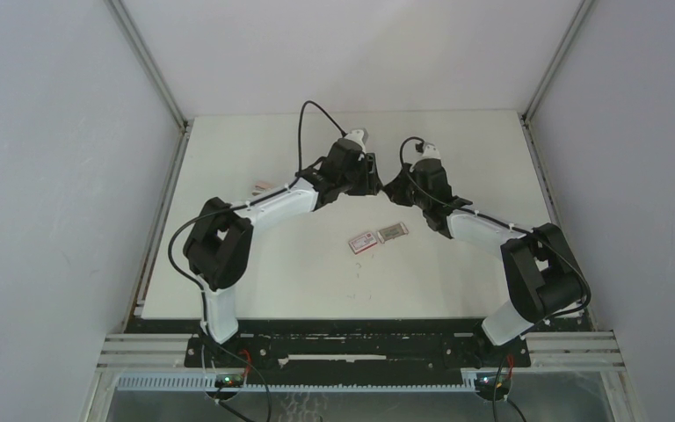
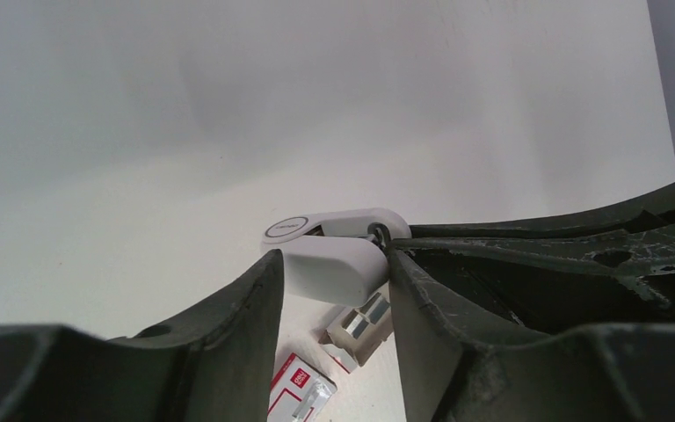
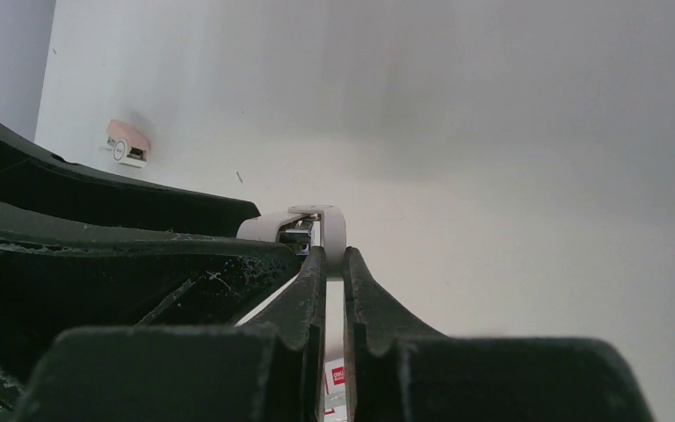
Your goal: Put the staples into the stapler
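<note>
A white stapler (image 2: 330,264) hangs above the table between both grippers; the top view hides it behind them. My left gripper (image 2: 334,264) (image 1: 365,176) is closing its fingertips on the stapler's body. My right gripper (image 3: 334,255) (image 1: 400,185) is shut on a thin white end of the stapler (image 3: 334,230). Below them, silvery staples (image 2: 362,322) lie in a grey tray (image 1: 393,231), which rests on the table. Beside it lies the red-and-white box (image 1: 363,242) (image 2: 299,387).
A small pink object (image 1: 261,187) (image 3: 127,145) lies near the table's left edge. White walls with metal rails border the table (image 1: 457,141) on the left, right and far sides.
</note>
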You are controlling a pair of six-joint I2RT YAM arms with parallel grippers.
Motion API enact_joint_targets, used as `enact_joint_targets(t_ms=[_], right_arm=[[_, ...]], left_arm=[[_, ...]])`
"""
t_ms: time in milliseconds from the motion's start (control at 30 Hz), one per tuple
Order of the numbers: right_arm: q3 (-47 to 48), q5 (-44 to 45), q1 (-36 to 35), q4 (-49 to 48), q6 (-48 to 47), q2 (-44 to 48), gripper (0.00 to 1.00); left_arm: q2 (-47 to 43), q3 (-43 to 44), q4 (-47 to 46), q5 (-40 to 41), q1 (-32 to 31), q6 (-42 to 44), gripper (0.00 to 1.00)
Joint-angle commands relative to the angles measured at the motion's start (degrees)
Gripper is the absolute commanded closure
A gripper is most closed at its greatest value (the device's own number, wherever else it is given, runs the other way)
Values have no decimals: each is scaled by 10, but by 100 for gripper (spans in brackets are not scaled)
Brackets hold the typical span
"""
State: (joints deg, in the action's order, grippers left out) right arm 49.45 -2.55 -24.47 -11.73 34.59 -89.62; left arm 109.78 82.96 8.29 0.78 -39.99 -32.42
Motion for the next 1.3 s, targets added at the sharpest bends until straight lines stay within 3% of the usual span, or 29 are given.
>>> enact_joint_targets(t_ms=[0,667,1267], right_arm=[[25,13,-3,-24,-11,10,100],[25,19,1,-22,-13,6,100],[25,25,14,-20,-11,-14,100]], left_arm=[[-3,28,0,3,3,10,51],[-22,7,-5,6,16,11,77],[-39,-15,-8,11,29,9,88]])
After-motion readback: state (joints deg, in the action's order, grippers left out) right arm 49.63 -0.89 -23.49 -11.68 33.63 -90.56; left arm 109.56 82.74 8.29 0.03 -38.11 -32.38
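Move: The white stapler is right at the left fingertips, its middle about 1 cm to the right of the hand point, with the partly open fingers on either side of its near white end. The right hand still grips the other end, the stapler's middle lying roughly 1 cm to its left. Some 11 cm below the left hand are the open staple tray, about 7 cm back and 4 cm right, and the red staple box, about 10 cm back and 3 cm left. The left fingers close to about half their gap and pinch the white end of the stapler between their pads, the hand nearly still while the right fingers keep hold of the other end. Only at the end do the hands draw apart: the left eases left and forward about 1.5 cm, the right goes to its right, forward and a little down by as much, with hardly any wrist turn. ##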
